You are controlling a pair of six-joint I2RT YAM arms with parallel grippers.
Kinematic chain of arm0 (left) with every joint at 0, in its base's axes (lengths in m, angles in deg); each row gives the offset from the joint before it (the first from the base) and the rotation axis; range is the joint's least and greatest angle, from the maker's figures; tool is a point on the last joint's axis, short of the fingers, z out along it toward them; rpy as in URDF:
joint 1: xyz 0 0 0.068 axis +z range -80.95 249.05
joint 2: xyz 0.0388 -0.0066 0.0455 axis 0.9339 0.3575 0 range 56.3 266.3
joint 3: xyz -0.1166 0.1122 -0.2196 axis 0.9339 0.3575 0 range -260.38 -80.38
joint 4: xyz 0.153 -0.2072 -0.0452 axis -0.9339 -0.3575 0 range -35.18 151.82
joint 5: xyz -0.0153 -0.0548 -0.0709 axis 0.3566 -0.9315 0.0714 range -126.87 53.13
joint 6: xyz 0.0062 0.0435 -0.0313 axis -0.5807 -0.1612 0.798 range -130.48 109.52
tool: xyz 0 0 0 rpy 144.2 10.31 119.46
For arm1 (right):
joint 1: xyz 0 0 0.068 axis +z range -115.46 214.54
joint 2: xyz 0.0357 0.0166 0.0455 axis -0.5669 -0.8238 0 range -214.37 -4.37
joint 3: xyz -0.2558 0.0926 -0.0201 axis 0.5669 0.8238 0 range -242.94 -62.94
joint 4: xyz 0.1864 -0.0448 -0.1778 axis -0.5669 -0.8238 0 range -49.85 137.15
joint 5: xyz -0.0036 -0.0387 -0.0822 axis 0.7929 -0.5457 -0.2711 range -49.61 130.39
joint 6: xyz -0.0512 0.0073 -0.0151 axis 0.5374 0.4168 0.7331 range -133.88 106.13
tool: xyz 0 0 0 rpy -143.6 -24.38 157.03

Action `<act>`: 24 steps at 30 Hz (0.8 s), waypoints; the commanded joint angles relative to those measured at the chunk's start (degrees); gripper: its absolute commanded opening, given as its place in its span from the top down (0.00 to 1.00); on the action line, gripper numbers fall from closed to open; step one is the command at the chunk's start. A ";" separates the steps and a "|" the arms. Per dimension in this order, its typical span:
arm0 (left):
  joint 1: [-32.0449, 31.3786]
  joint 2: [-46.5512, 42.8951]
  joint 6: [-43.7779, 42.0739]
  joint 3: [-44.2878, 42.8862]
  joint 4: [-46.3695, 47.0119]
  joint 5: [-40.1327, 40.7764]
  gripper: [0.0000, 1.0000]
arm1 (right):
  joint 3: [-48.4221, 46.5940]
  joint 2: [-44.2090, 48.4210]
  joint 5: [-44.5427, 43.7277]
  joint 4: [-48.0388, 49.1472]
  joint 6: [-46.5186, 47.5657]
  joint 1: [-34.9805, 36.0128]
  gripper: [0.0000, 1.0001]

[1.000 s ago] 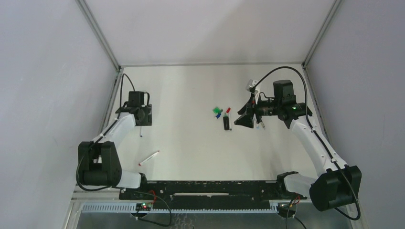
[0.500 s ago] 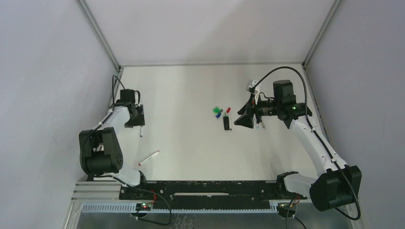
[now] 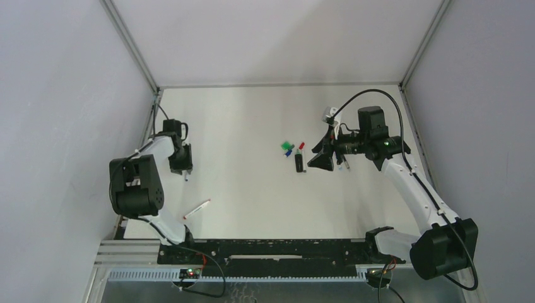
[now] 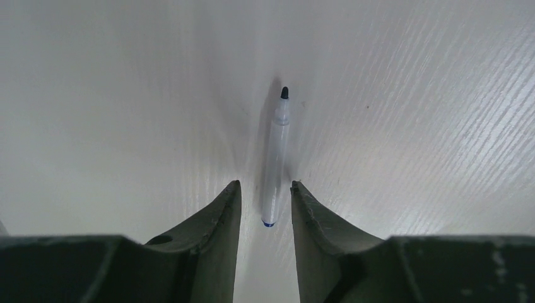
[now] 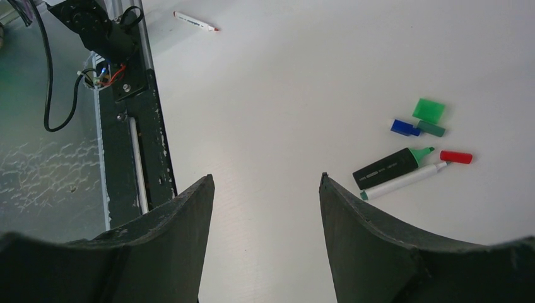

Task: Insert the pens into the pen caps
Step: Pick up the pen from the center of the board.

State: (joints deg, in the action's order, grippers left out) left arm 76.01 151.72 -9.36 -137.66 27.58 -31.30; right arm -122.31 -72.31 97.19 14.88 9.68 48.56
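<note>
A white pen (image 4: pixel 276 158) with a blue end and dark tip lies flat on the table. My left gripper (image 4: pixel 265 184) is low over it, its jaws straddling the blue end with thin gaps either side, so it is open. From above, that gripper (image 3: pixel 183 168) is at the table's left. My right gripper (image 5: pixel 265 180) hovers open with nothing between its fingers. To its left lie a black pen (image 5: pixel 386 168) with a green tip and a white pen (image 5: pixel 404 180) with a red pen cap (image 5: pixel 456 156) at its tip. A blue cap (image 5: pixel 405 127) and a green cap (image 5: pixel 430 128) lie beyond.
A flat green piece (image 5: pixel 429 109) sits by the caps. Another white pen (image 3: pixel 197 209) with a red tip lies near the front left. The black base rail (image 3: pixel 271 249) runs along the near edge. Grey walls enclose the table on three sides.
My left gripper has come down toward the near side onto the blue-ended pen, and its jaws have narrowed around it. The right arm has barely moved.
</note>
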 commanded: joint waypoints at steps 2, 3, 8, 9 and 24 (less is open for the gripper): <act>0.61 1.44 0.10 -3.43 -1.94 -1.32 0.63 | -0.29 0.44 -0.13 0.28 1.22 0.38 0.31; 0.51 1.63 0.12 -3.53 -2.14 -1.42 0.64 | -0.30 0.40 -0.11 0.27 1.23 0.39 0.31; 0.50 2.81 0.28 -3.91 -2.80 -2.19 0.68 | -0.30 0.44 -0.27 0.22 1.23 0.39 0.31; 0.51 3.10 0.28 -4.03 -2.95 -2.28 0.69 | -0.24 0.38 -0.16 0.25 1.23 0.39 0.31; 0.47 5.83 0.19 -4.95 -4.73 -3.67 0.84 | -0.30 0.63 0.15 0.10 1.19 0.39 0.31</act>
State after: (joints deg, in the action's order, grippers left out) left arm 76.21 155.87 -8.94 -140.94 23.65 -33.91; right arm -122.31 -72.31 96.84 14.77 9.92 48.56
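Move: The pen lies just under the left gripper: its middle is about 3 cm ahead, 1 cm to the right and 1 cm below, and its blue rear end already sits between the open fingers. The red-and-white marker lies roughly 13 cm back and 5 cm to the right of the left gripper. From the right gripper, the pen is some 50 cm to the left, 8 cm ahead and about 22 cm below. Sink the left gripper the last 1 cm to the table, sliding just under 1 cm to the right as you go, so that its fingers straddle the rear part of the pen. Keep it pointing down, and close the fingers steadily until both tips pinch the barrel near the blue end; don't lift yet. ##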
